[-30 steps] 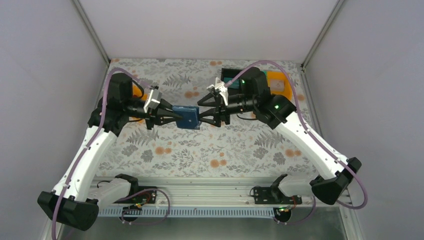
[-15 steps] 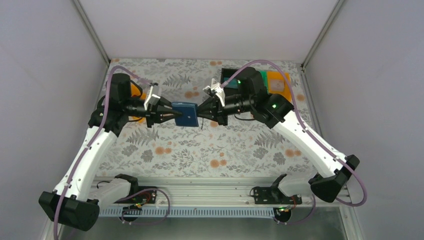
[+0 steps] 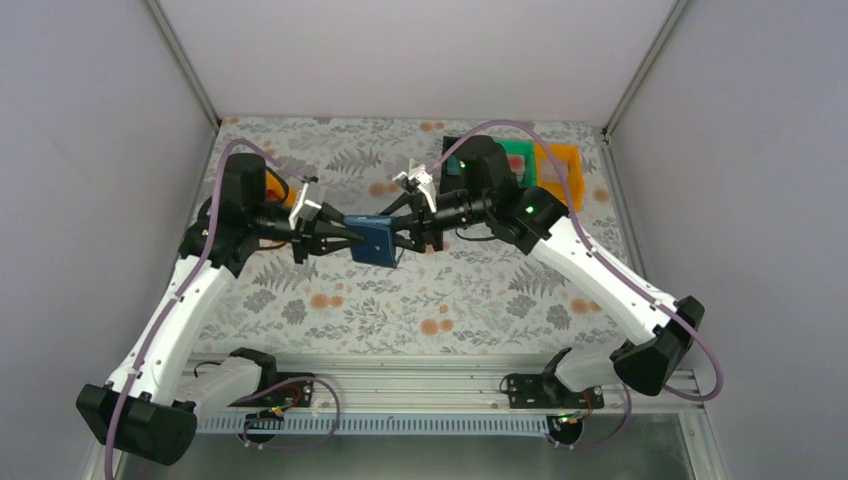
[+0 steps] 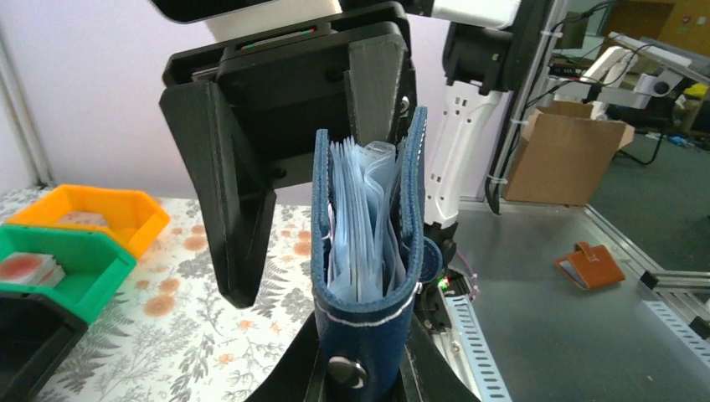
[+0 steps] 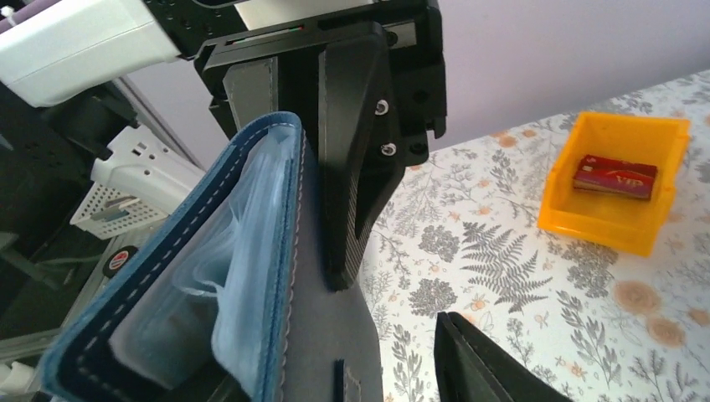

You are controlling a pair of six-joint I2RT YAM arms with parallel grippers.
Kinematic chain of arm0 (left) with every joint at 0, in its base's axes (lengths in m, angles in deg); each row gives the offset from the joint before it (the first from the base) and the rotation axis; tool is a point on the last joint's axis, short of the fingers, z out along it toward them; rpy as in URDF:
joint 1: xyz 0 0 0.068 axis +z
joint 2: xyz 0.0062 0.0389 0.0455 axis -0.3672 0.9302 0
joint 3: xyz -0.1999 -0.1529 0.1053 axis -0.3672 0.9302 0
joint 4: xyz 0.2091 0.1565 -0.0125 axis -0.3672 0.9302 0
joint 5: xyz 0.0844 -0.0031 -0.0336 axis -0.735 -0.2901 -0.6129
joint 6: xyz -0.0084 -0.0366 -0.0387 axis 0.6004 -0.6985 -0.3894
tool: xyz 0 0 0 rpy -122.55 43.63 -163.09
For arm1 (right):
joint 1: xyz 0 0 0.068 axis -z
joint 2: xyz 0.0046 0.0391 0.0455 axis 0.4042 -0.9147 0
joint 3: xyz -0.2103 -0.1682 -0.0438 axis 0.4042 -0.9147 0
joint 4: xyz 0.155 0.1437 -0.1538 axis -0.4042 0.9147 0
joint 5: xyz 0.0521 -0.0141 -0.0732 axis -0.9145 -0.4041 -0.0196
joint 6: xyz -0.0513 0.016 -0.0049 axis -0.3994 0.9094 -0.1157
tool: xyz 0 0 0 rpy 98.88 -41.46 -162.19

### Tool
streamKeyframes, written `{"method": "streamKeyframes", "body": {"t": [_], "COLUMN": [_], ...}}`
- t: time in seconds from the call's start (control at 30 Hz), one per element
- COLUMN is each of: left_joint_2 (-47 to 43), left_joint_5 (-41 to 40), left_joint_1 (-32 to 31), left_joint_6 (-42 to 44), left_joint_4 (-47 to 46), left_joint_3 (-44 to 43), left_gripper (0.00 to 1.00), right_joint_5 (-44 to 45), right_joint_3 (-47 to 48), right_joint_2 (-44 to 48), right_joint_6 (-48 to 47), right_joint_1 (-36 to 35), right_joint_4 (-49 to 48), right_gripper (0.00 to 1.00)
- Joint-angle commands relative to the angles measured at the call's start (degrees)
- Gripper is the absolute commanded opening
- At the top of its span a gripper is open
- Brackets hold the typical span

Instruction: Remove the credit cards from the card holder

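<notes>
The navy card holder [image 3: 372, 241] hangs in mid-air between both arms. My left gripper [image 3: 349, 236] is shut on its spine end; the left wrist view shows the card holder [image 4: 365, 276] standing up from the left gripper [image 4: 358, 373], slightly spread, with pale blue sleeves inside. No credit cards can be made out in the sleeves. My right gripper [image 3: 397, 234] is open at the holder's other end. One of its fingers [image 4: 243, 218] is clear of the cover and the other reaches in at the top. A red credit card [image 5: 615, 177] lies in an orange bin [image 5: 586, 219].
Black [image 3: 456, 149], green [image 3: 519, 160] and orange [image 3: 561, 166] bins stand at the back right, and the green bin [image 4: 84, 266] holds a reddish card. The floral mat [image 3: 420, 300] lies below the arms. The rail with the arm bases [image 3: 400, 385] runs along the near edge.
The right arm has moved left, so its fingers now straddle the holder's end. The holder has tilted slightly. The green bin behind the right arm is now less covered.
</notes>
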Motion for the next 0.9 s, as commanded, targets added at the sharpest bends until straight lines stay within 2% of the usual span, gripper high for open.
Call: {"method": "streamKeyframes", "body": {"t": [0.0, 0.07, 0.13, 0.17, 0.2, 0.27, 0.3, 0.37, 0.4, 0.47, 0.57, 0.67, 0.73, 0.83, 0.87], "left_joint_2": [-0.2, -0.2, -0.2, -0.2, -0.2, -0.6, -0.8, -0.5, -0.4, -0.4, -0.6, -0.4, -0.2, -0.1, -0.3], "left_joint_5": [1.9, 1.6, 0.3, -1.4, -4.0, -14.0, -22.8, -36.1, -39.6, -41.2, -39.5, -38.0, -38.5, -43.7, -44.3], "left_joint_1": [-1.7, -1.8, -1.7, -1.7, -1.8, -1.7, -1.7, -1.0, -0.7, -0.5, -0.6, -0.6, -0.6, -0.1, 0.3], "left_joint_6": [2.1, 1.6, 0.2, -1.7, -4.3, -10.4, -13.0, -17.5, -18.4, -18.0, -21.1, -25.9, -26.9, -26.5, -25.8], "left_joint_4": [-2.5, -2.7, -3.0, -3.8, -5.3, -8.4, -10.4, -11.7, -11.9, -12.2, -13.9, -16.4, -16.7, -14.4, -13.7], "left_joint_3": [-0.6, -0.7, -0.8, -0.6, -0.2, 0.8, 1.4, 2.5, 3.0, 3.8, 5.3, 7.3, 7.8, 7.5, 7.4], "left_gripper": [0.03, 0.02, 0.03, 0.08, 0.28, 0.82, 0.97, 1.00, 1.00, 1.00, 1.00, 1.00, 1.00, 1.00, 0.97], "right_joint_5": [-3.6, -2.4, -0.1, 2.0, 4.6, 10.8, 16.9, 29.3, 37.1, 50.4, 58.5, 61.6, 59.1, 53.0, 51.7], "right_joint_3": [3.6, 4.2, 3.7, 3.4, 3.1, 2.8, 2.9, 5.2, 7.3, 13.5, 19.5, 22.5, 24.0, 22.2, 21.0], "right_joint_2": [-3.6, -3.6, -2.5, -2.0, -1.5, -1.2, -1.5, -3.7, -5.4, -9.6, -15.1, -18.5, -19.7, -18.2, -17.3], "right_joint_6": [-0.2, -0.5, -0.9, -0.8, -0.2, 2.0, 4.3, 10.2, 14.5, 25.0, 32.5, 33.1, 31.5, 26.4, 25.1], "right_joint_1": [-4.7, -4.9, -4.8, -4.7, -4.6, -4.1, -3.9, -3.8, -3.7, -3.8, -5.8, -8.8, -9.9, -10.2, -10.0], "right_joint_4": [-6.6, -6.1, -5.7, -5.4, -5.1, -4.0, -3.2, 0.5, 3.6, 12.2, 19.1, 18.2, 16.3, 12.1, 11.2], "right_gripper": [0.36, 0.12, 0.04, 0.04, 0.04, 0.04, 0.04, 0.04, 0.04, 0.04, 0.04, 0.04, 0.04, 0.04, 0.04]}}
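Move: The card holder is already pinched in the left gripper, its middle about 2 cm to the right of that hand and level with it. From the right gripper, whose half-open fingers straddle its near side, that middle lies some 3 cm left and 1 cm back. The orange bin stands roughly 20 cm ahead, 22 cm left and 34 cm below the left hand; the black bin about 25 cm ahead, 13 cm right and 34 cm below the right hand. Close the right gripper on the card holder's right side, then open the left fingers wide to let it go. Swing both hands forward 11 to 12 cm and downwards, the right sinking a little more; turn the right wrist some 50 degrees clockwise with the holder pinched, the left about 40 degrees counter-clockwise, its open fingers staying around the holder. ##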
